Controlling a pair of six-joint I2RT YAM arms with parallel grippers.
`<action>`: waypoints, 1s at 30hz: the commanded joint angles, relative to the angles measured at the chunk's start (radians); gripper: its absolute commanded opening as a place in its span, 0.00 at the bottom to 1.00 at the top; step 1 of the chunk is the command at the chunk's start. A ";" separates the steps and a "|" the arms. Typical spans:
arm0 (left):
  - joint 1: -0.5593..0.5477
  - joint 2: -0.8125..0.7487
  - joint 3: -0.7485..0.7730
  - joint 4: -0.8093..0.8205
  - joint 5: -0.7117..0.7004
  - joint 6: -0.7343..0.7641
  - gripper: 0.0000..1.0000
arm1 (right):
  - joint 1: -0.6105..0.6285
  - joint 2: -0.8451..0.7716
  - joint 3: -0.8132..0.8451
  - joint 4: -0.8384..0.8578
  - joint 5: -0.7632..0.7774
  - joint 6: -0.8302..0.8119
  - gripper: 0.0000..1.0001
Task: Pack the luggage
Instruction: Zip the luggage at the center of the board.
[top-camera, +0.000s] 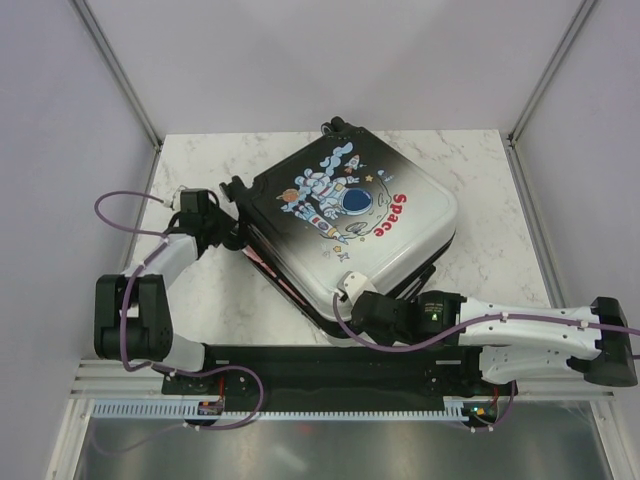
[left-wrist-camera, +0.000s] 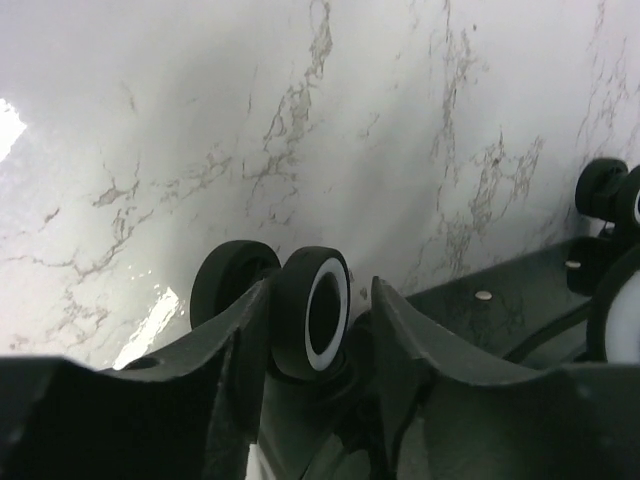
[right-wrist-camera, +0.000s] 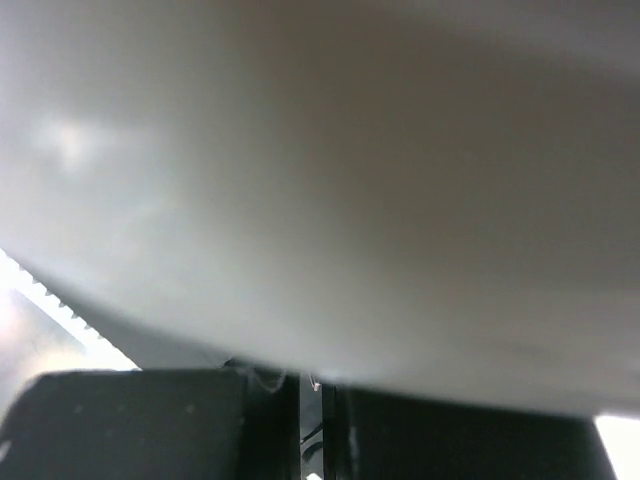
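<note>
The luggage (top-camera: 350, 215) lies flat in the middle of the table, its astronaut and red "Space" lid facing up and almost down on the lower half. My left gripper (top-camera: 236, 228) is at its left corner. In the left wrist view my left gripper (left-wrist-camera: 320, 290) stands open astride a black wheel (left-wrist-camera: 292, 320) with a white ring, a gap showing on the right side. My right gripper (top-camera: 352, 298) is at the lid's near corner. In the right wrist view my right gripper (right-wrist-camera: 310, 375) is shut, its dark fingers (right-wrist-camera: 150, 420) tucked under the pale shell (right-wrist-camera: 330, 180).
The marble table (top-camera: 200, 170) is walled in by white panels on three sides. More suitcase wheels (left-wrist-camera: 600, 185) show at the right of the left wrist view, and another wheel (top-camera: 335, 128) pokes out at the far corner. A black base rail (top-camera: 320, 365) runs along the near edge.
</note>
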 joint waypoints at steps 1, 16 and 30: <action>0.018 -0.079 0.049 -0.100 0.126 0.021 0.53 | 0.000 -0.044 0.065 0.116 0.142 0.118 0.00; 0.125 -0.300 0.190 -0.280 0.231 0.035 0.59 | -0.057 -0.153 -0.041 0.122 0.234 0.203 0.00; 0.081 0.001 0.425 -0.211 0.396 0.035 0.80 | -0.057 -0.128 -0.044 0.155 0.199 0.169 0.00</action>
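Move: The suitcase's upper wheel, the one at its left corner, lies about 5 cm ahead of the left hand, 3 cm to its right and some 11 cm above. The lower wheel sits between that hand's part-open fingertips, and the suitcase's middle lies about 27 cm to the right, level fore and aft. From the right hand, at the near corner, the suitcase's middle is some 22 cm ahead and 5 cm left, the upper wheel about 31 cm ahead and 30 cm left. The lower wheel comes free of the left fingers as they open wider. That hand rises about 14 cm while backing off 3, then reaches some 6 cm forward and slightly down and right, bringing the open fingers around the upper wheel without closing. The right hand, fingers still shut at the near corner, shifts about 3 cm right and forward, turning clockwise, then holds. ##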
